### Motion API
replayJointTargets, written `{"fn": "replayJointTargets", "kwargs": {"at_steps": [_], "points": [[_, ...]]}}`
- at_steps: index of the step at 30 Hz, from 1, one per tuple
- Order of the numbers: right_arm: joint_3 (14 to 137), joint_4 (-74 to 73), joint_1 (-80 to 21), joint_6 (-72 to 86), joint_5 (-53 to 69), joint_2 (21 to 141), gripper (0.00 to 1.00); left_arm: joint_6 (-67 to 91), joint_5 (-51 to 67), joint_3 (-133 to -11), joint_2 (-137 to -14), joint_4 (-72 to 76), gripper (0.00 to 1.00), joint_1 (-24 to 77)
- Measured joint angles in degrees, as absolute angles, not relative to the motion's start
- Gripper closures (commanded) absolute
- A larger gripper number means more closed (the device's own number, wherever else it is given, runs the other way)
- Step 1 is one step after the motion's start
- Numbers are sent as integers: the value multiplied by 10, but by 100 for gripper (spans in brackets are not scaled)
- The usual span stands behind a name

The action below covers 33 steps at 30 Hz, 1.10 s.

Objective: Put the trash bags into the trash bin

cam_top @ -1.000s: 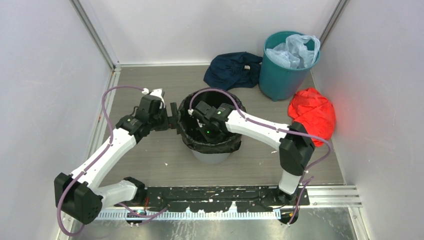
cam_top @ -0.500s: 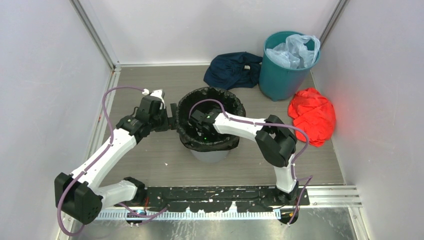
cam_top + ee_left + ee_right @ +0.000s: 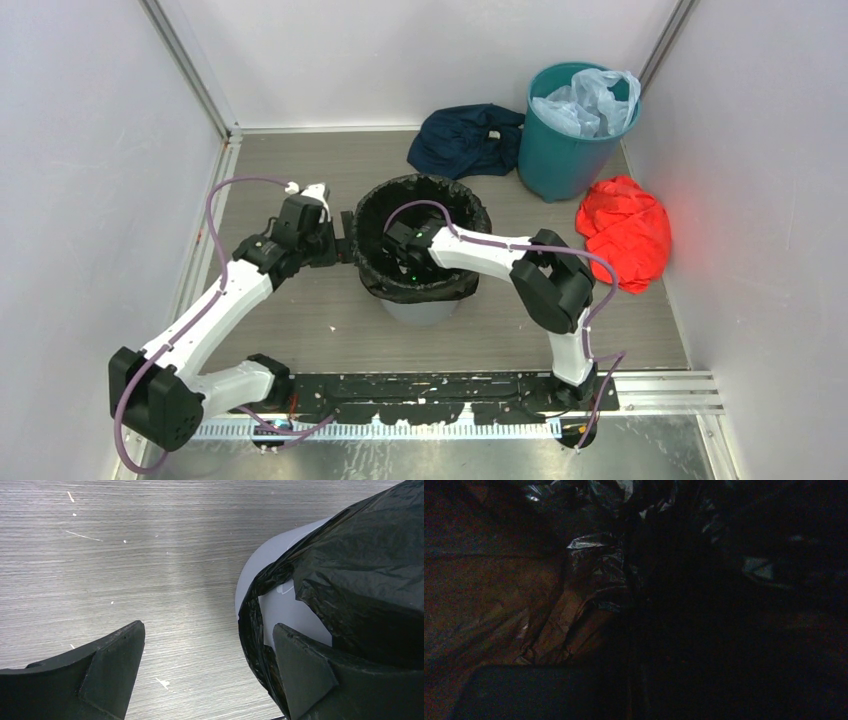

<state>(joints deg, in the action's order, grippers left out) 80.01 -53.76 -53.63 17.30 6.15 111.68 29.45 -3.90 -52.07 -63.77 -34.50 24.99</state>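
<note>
The black trash bag lines the light grey trash bin mid-floor, its hem folded over the rim. My left gripper is open just outside the bin's left side. In the left wrist view its jaws straddle bare floor and the bag's hanging hem, which lies against the right finger over the pale bin wall. My right gripper reaches down inside the bin and is shut. Its view is nearly dark, showing only crinkled bag plastic. Whether it pinches plastic is hidden.
A teal bin holding a pale blue plastic bag stands at the back right. A navy cloth lies to its left and a red cloth bundle in front of it. White walls close in on three sides.
My right arm has folded its elbow inward and its gripper has sunk deeper into the bag-lined bin. The left gripper has stayed in place, still open.
</note>
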Motion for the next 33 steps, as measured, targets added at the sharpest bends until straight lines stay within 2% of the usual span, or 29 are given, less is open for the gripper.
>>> {"fn": "replayJointTargets", "kwargs": {"at_steps": [4, 6, 9, 11, 20, 33], "points": [[803, -546, -536, 176, 58, 1108, 91, 295, -39, -519, -634, -345, 0, 250], [812, -559, -536, 178, 53, 1098, 83, 295, -39, -517, -630, -345, 0, 250], [836, -576, -536, 180, 43, 1072, 79, 295, -39, -517, -626, -345, 0, 250], [856, -583, -536, 181, 36, 1050, 71, 295, -39, -517, -625, -346, 0, 250], [910, -592, -536, 195, -22, 940, 56, 293, -46, -529, -620, -369, 0, 250], [956, -593, -536, 230, -139, 763, 28, 269, -54, -675, -563, -471, 0, 250]]}}
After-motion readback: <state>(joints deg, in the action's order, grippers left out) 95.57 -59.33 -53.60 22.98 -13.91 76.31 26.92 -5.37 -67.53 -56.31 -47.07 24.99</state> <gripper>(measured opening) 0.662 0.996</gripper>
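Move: Deep inside the grey trash bin lined with the black trash bag, the right hand points straight down, nearly on the bin's axis (about 1 cm left of it), with the bin's middle roughly 10 cm above. From there the teal bin stands some 26 cm ahead and 27 cm right, the navy cloth about 33 cm ahead and 9 cm right. From the left hand, the trash bin's middle is 13 cm right, 5 cm back and about level; the navy cloth 25 cm ahead, 24 cm right and low. Pulling straight up out of the bag-lined bin, the right hand climbs nearly 30 cm, clear of the rim, its down-pointing fingers swinging some 50 degrees forward and left as they open from shut to about two-thirds. The left hand, wide open beside the bin's left rim, lingers, then rises about 11 cm with fingertips tipping up slightly. ##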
